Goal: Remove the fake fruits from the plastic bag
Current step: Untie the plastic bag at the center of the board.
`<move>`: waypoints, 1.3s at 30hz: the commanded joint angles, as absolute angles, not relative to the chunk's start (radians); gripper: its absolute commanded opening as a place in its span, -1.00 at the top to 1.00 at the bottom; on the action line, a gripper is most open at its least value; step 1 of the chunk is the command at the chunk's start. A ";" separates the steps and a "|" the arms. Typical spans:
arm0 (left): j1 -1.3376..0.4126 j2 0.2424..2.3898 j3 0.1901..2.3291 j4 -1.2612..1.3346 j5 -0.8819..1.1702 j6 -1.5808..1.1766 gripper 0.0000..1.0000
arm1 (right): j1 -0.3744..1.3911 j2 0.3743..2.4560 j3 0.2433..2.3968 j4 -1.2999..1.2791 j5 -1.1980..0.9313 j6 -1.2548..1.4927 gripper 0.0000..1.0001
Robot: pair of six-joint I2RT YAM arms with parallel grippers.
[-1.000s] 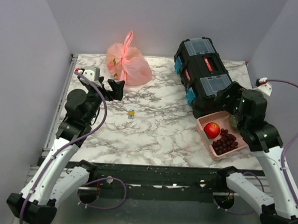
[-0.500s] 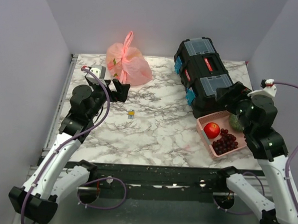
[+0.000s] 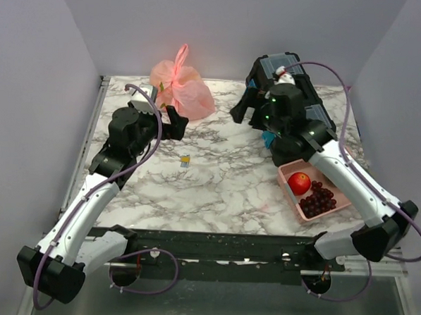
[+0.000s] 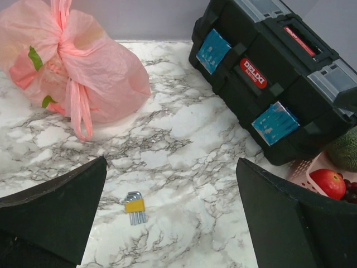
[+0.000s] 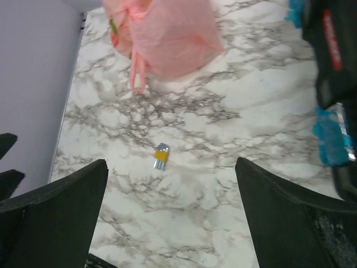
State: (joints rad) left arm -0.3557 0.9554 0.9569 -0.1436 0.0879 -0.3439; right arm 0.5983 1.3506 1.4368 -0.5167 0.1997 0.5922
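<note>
The pink plastic bag sits knotted at the back left of the table, its handles tied upward. The left wrist view shows the plastic bag with green leaf bits through the film. The fake fruits are otherwise hidden inside it. My left gripper hangs open just in front of the bag, its jaws wide and empty. My right gripper is open and empty to the right of the bag. From its wrist the plastic bag shows ahead, beyond the gripper.
A black toolbox lies at the back right, under my right arm. At the right front a pink basket holds a red apple and dark grapes. A small hex key set with a yellow holder lies mid-table.
My right arm has swung from beside the basket up and left across the toolbox toward the bag. The left gripper has crept closer to the bag. Both stay open.
</note>
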 commanded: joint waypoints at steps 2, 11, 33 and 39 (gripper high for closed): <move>-0.316 1.004 1.023 -0.227 0.096 -0.401 -0.98 | 0.677 1.574 1.609 -0.533 0.279 0.601 -1.00; -0.135 1.059 1.014 -0.199 0.325 -0.609 -0.98 | 0.708 1.851 1.571 -0.120 0.346 0.632 -1.00; -0.070 1.136 1.035 -0.140 0.553 -0.612 -0.98 | 0.718 2.568 2.158 0.159 0.350 0.531 -0.85; -0.069 1.148 1.034 -0.133 0.568 -0.618 -0.97 | 0.718 2.597 2.182 0.170 0.344 0.494 0.10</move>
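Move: The pink plastic bag's middle lies about 28 cm ahead of the right hand, 25 cm to its left and 24 cm below. The toolbox stands some 23 cm ahead of that hand and 22 cm to its right, also about 23 cm down; the hex keys lie on the board 19 cm to its left, only 3 cm ahead and 31 cm lower. From the left hand the bag is about 32 cm ahead, 4 cm left and 24 cm down. Sweeping diagonally forward, left and down, some 22 cm each way, the open right hand travels clear of the toolbox to the bag's near right side, slows, and shuts its fingers to about half on a fold of plastic below the knot. The left hand, still wide open, sinks about 3 cm and edges a little forward, tipping down and rolling left side low, roughly 15 degrees each. ##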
